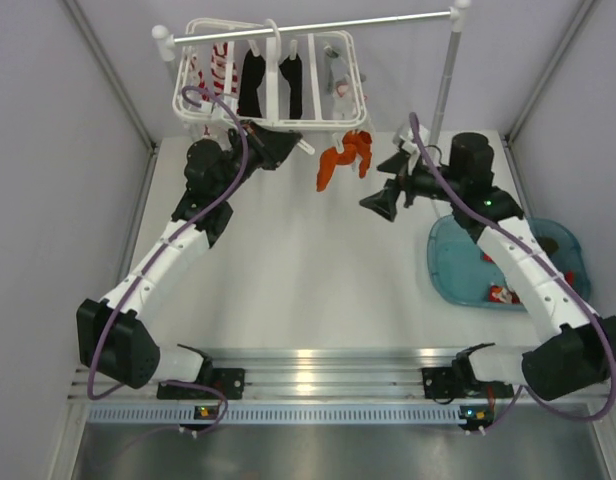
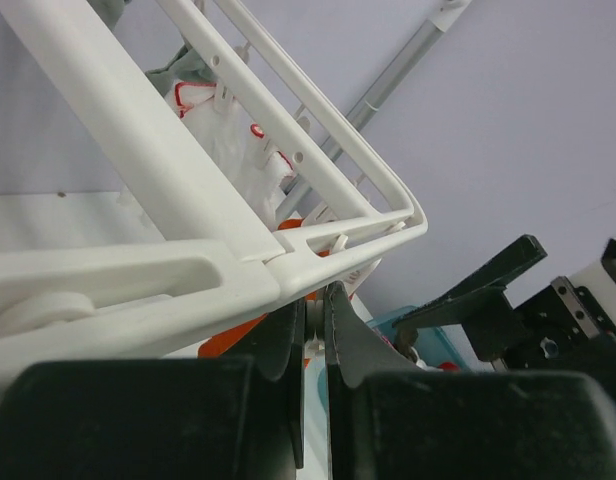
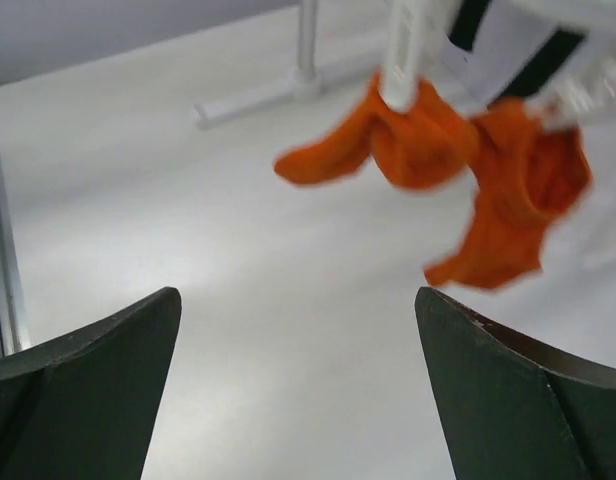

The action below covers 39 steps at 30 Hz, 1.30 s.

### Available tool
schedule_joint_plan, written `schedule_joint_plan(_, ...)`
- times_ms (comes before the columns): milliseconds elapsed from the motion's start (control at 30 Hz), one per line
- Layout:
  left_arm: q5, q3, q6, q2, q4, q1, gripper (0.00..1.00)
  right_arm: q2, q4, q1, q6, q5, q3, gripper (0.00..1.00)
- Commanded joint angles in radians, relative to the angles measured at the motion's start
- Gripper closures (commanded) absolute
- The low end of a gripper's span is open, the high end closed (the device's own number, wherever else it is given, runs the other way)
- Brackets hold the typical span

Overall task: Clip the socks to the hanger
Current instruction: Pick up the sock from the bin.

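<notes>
The white hanger [image 1: 273, 108] hangs from the silver rail at the back, carrying red-and-white striped, black and grey socks. Two orange socks [image 1: 345, 158] dangle from its front right corner. My left gripper [image 1: 288, 143] is up at the hanger's front edge. In the left wrist view the left gripper [image 2: 315, 305] is shut on a small white clip [image 2: 315, 322] under the frame's corner [image 2: 288, 265]. My right gripper [image 1: 380, 188] hovers just right of the orange socks. It is open and empty in its own view [image 3: 296, 295], with the orange socks [image 3: 418, 140] ahead and above.
A blue tub [image 1: 443, 270] at the right holds more socks, one red-and-white [image 1: 503, 295]. The silver rail [image 1: 318, 25] on white posts spans the back. Grey walls close in both sides.
</notes>
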Motion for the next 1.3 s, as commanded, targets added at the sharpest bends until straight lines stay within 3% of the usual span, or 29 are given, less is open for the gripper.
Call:
schedule_joint_plan(0,0.009,0.028,0.019,0.003,0.007,0.003,1.0,-0.068,-0.327,-0.222,-0.164,-0.153,-0.016,0.0)
schedule_joint_plan(133,0.009,0.022,0.025,0.003,0.004,0.003,1.0,-0.059,-0.674,-0.494,-0.45,-0.14,-0.007,0.0)
schedule_joint_plan(167,0.009,0.02,0.025,0.004,0.006,0.003,1.0,-0.046,-0.814,-0.545,-0.597,-0.119,-0.001,0.0)
schedule_joint_plan(300,0.017,0.02,0.034,0.001,0.004,0.003,1.0,0.039,-0.92,-0.778,-0.766,0.116,-0.018,0.04)
schedule_joint_plan(633,0.038,0.002,0.031,0.0,0.01,0.003,1.0,0.213,-0.819,-0.993,-0.737,0.49,0.004,0.13)
schedule_joint_plan(1033,0.041,0.0,0.02,0.004,0.024,0.003,1.0,0.406,-0.653,-1.05,-0.527,0.594,-0.01,0.23)
schedule_joint_plan(1067,0.041,-0.001,0.028,0.0,0.023,0.003,1.0,0.418,-0.647,-1.05,-0.528,0.596,-0.015,0.25)
schedule_joint_plan(1133,0.037,-0.006,0.036,-0.006,0.017,0.004,1.0,0.429,-0.662,-1.05,-0.538,0.588,-0.015,0.39)
schedule_joint_plan(1267,0.04,-0.012,0.037,-0.017,0.01,0.009,1.0,0.393,-0.736,-1.049,-0.55,0.504,0.017,0.72)
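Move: The white sock in the bin lies some 46 cm to the right hand's right, about 5 cm back and roughly 30 cm below. From the sock's middle, one red bear sock is about 7 cm farther out and 6 cm left, the other 4 cm nearer and 7 cm left; the brown sock is about 6 cm farther out and 4 cm right. From the left hand, at the hanger, the white sock lies some 60 cm right, 12 cm back and 37 cm below. The right arm swings fast to its right, away from the hanger and its orange sock, about 45 cm across and 27 cm down with a small net draw back, while the wrist turns the fingers from pointing left to nearly straight down over the bin. Slowing as it sinks to the white sock, it narrows its wide-open fingers a little on the way, then shuts them most of the way at the end, pinching that sock near its left end. ##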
